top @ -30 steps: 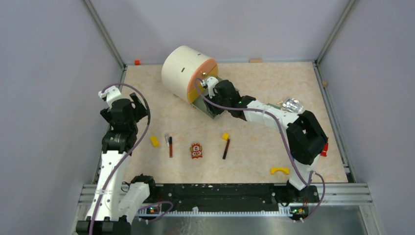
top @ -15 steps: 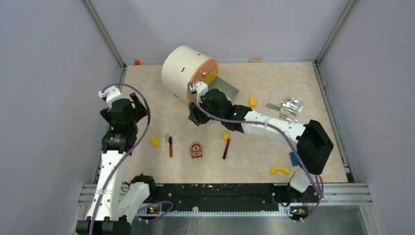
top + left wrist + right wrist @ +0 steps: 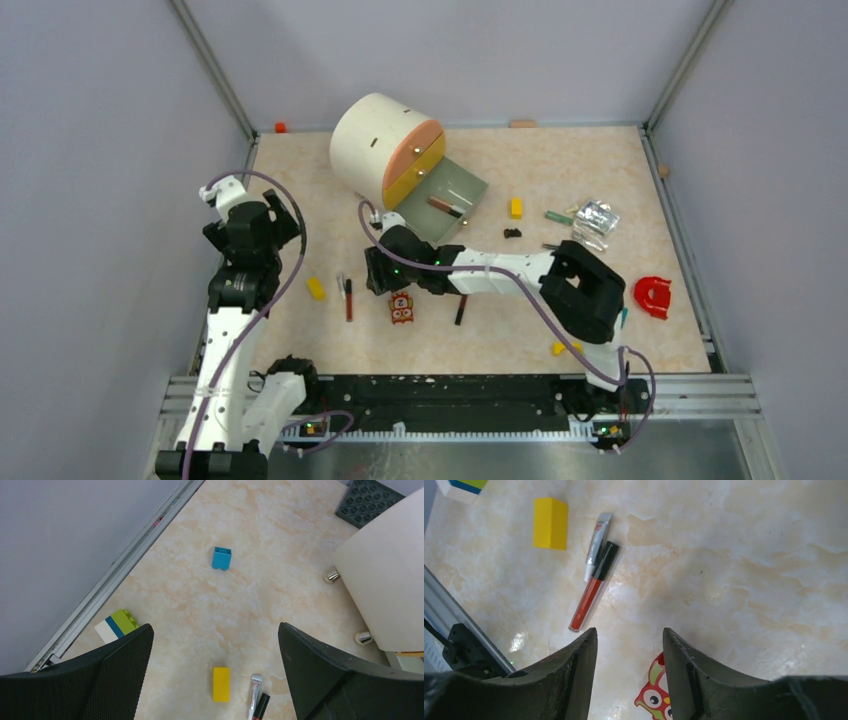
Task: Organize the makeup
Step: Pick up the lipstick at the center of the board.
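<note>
A red stick with a black cap [image 3: 594,586] and a silver tube [image 3: 596,545] lie side by side on the table, just ahead and left of my right gripper [image 3: 629,632]. That gripper is open with nothing between its fingers. In the top view it [image 3: 374,272] hovers right of the red stick [image 3: 348,298]. A brown stick [image 3: 445,207] lies in the open grey-green drawer [image 3: 468,186] of the white round organizer [image 3: 375,140]. A dark red stick [image 3: 461,308], a black tool [image 3: 512,233] and a green stick [image 3: 558,216] lie loose. My left gripper [image 3: 214,630] is wide open and empty, high at the left.
An owl figure [image 3: 402,307] lies right under the right gripper. Yellow blocks [image 3: 316,288] [image 3: 516,207], silver packets [image 3: 598,215] and a red piece [image 3: 652,296] are scattered. A blue block [image 3: 221,558] and a lime-blue-white block [image 3: 116,625] lie near the left wall rail.
My right arm has swung from the organizer's drawer toward the near left and now hangs beside the owl figure. The drawer stands uncovered with the brown stick in it. The left arm is moving slowly.
</note>
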Controlling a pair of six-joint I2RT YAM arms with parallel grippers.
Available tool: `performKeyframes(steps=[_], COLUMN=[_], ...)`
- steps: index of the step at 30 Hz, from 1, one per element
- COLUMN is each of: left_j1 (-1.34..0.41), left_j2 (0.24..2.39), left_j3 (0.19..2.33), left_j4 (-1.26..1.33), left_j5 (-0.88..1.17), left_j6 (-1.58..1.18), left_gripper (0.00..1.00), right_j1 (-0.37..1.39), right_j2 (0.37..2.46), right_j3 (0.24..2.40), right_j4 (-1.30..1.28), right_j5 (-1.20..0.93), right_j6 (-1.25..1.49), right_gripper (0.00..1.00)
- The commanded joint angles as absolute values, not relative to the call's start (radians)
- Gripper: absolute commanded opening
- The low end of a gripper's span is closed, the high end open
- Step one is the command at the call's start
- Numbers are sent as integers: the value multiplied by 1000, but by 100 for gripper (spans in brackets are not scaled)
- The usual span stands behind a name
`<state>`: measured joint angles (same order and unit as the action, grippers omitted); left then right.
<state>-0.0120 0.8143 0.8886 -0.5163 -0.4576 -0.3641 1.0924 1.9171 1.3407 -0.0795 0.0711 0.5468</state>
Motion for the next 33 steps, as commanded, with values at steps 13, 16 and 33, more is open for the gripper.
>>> performKeyframes(steps=[13, 16, 33], left_j1=[-7, -7, -7], left_j2=[801, 797, 782], left_j3=[970, 983, 985], left_j4=[-643, -698, -702], left_j5=[-880, -942, -940], left_j6=[-532, -588, -581], left_gripper=[99, 99, 99], right_j1=[1204, 1220, 1258], right_j2=[2147, 2191, 2360], right_j3=[1610, 1663, 1838], right_j4=[-204, -241, -424], right_j5=[157, 174, 349], right_j6=[669, 655, 548], right_gripper=[52, 52, 40])
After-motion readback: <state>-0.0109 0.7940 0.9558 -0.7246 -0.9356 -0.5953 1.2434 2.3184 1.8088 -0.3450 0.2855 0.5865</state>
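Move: The lipstick with the black cap lies about 7 cm to the right hand's left, 2 cm nearer the base and some 8 cm below. The silver tube stands beside it, 8 cm left of the hand and 1 cm ahead; the yellow block is 14 cm left and 1 cm ahead, while the red owl is 4 cm right and 4 cm back. From the left hand, the lipstick is roughly 15 cm right, 7 cm back and 24 cm down. Down onto the lipstick goes the right hand, about 7 cm left and 7 cm lower in all: it first sinks and draws back a little, slides left, then sinks again. Its fingers tip some 10 degrees steeper and begin to narrow over the red barrel; contact can't be seen. The left hand swings back and left about 9 cm, rising slightly and turning some 30 degrees counter-clockwise, open and empty. ##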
